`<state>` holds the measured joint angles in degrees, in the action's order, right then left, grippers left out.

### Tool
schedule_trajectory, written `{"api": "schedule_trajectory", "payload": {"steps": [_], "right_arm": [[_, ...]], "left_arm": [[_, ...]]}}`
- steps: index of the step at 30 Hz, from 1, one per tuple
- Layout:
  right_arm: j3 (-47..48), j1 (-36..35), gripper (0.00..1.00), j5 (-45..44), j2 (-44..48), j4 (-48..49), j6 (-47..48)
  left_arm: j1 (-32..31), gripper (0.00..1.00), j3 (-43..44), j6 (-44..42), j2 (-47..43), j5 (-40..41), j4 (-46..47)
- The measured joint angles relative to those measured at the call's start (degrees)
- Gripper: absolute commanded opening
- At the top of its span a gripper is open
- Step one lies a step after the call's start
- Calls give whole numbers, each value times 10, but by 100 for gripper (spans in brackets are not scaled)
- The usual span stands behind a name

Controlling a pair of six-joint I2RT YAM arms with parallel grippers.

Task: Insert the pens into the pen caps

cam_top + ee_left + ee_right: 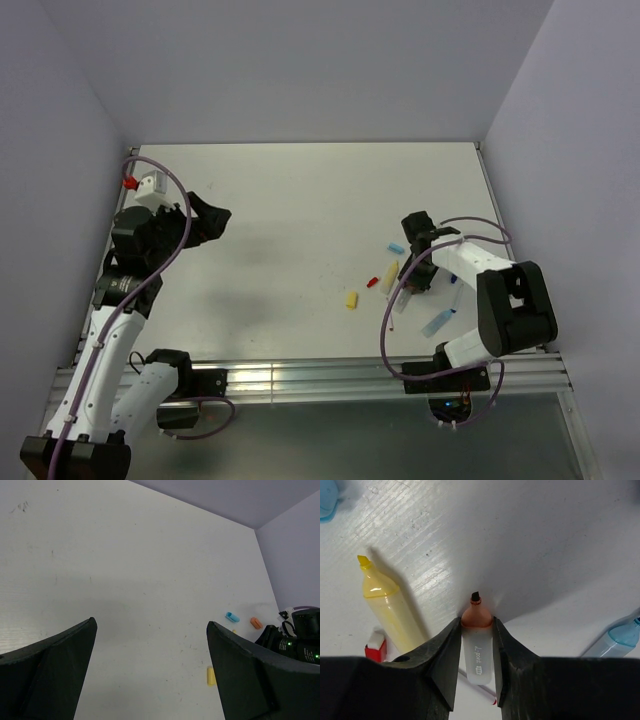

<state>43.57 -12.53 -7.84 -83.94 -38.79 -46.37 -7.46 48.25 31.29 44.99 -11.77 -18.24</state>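
My right gripper (477,625) is shut on a white pen (479,657) with an orange nose and dark tip, held just over the table. To its left lies a yellow pen (387,605) next to a red cap (375,647). A light blue pen (617,639) lies at the right. From above, the right gripper (412,285) sits among the pens, with a yellow cap (351,299) and a light blue cap (395,246) nearby. An orange cap (256,623) shows in the left wrist view. My left gripper (151,625) hangs open and holds nothing, far to the left (215,222).
Pale walls close in the white table (300,200) at the back and both sides. A metal rail (330,378) runs along the near edge. A thin red pen (485,692) lies under the held pen. The right arm (295,642) shows at the left wrist view's right edge.
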Motion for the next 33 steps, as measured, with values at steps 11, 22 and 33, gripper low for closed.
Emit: {"api": "schedule_trajectory", "payload": {"steps": [11,22,33], "right_arm": [[106,-19,0,4,122,-30,27],[272,-142,0,2,131,-24,20],[381,-280,0,-7,45,-14,-10]], "left_arm": [[0,93,-34,41,35,-101,61],[-47,77,-51,99,105,-203,187],[-196,72,-30,120,197,-172,273]]}}
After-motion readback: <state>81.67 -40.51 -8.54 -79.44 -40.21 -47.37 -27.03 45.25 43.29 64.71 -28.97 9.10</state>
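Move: My right hand already grips the orange pen at its neck on the table, and my open left gripper, towards which the pen goes, is about 42 cm to its left, 6 ahead and 27 above. From my right hand the yellow pen lies some 4 cm left and 3 ahead, the light blue cap 3 left and 11 ahead, the red cap 8 left and 2 ahead. From my left hand the orange pen is roughly 43 cm right, 8 back and 28 down. My right hand keeps its pinch on the orange pen and lifts it steeply off the table, drawing a little forward, then sweeps left while still climbing, ending about 20 cm over and 25 up, its fingers tipping forward and the pen's tip rising. Meanwhile my left hand comes some 17 cm right towards the pen, swinging clockwise about 35 degrees and partly narrowing its empty fingers. ##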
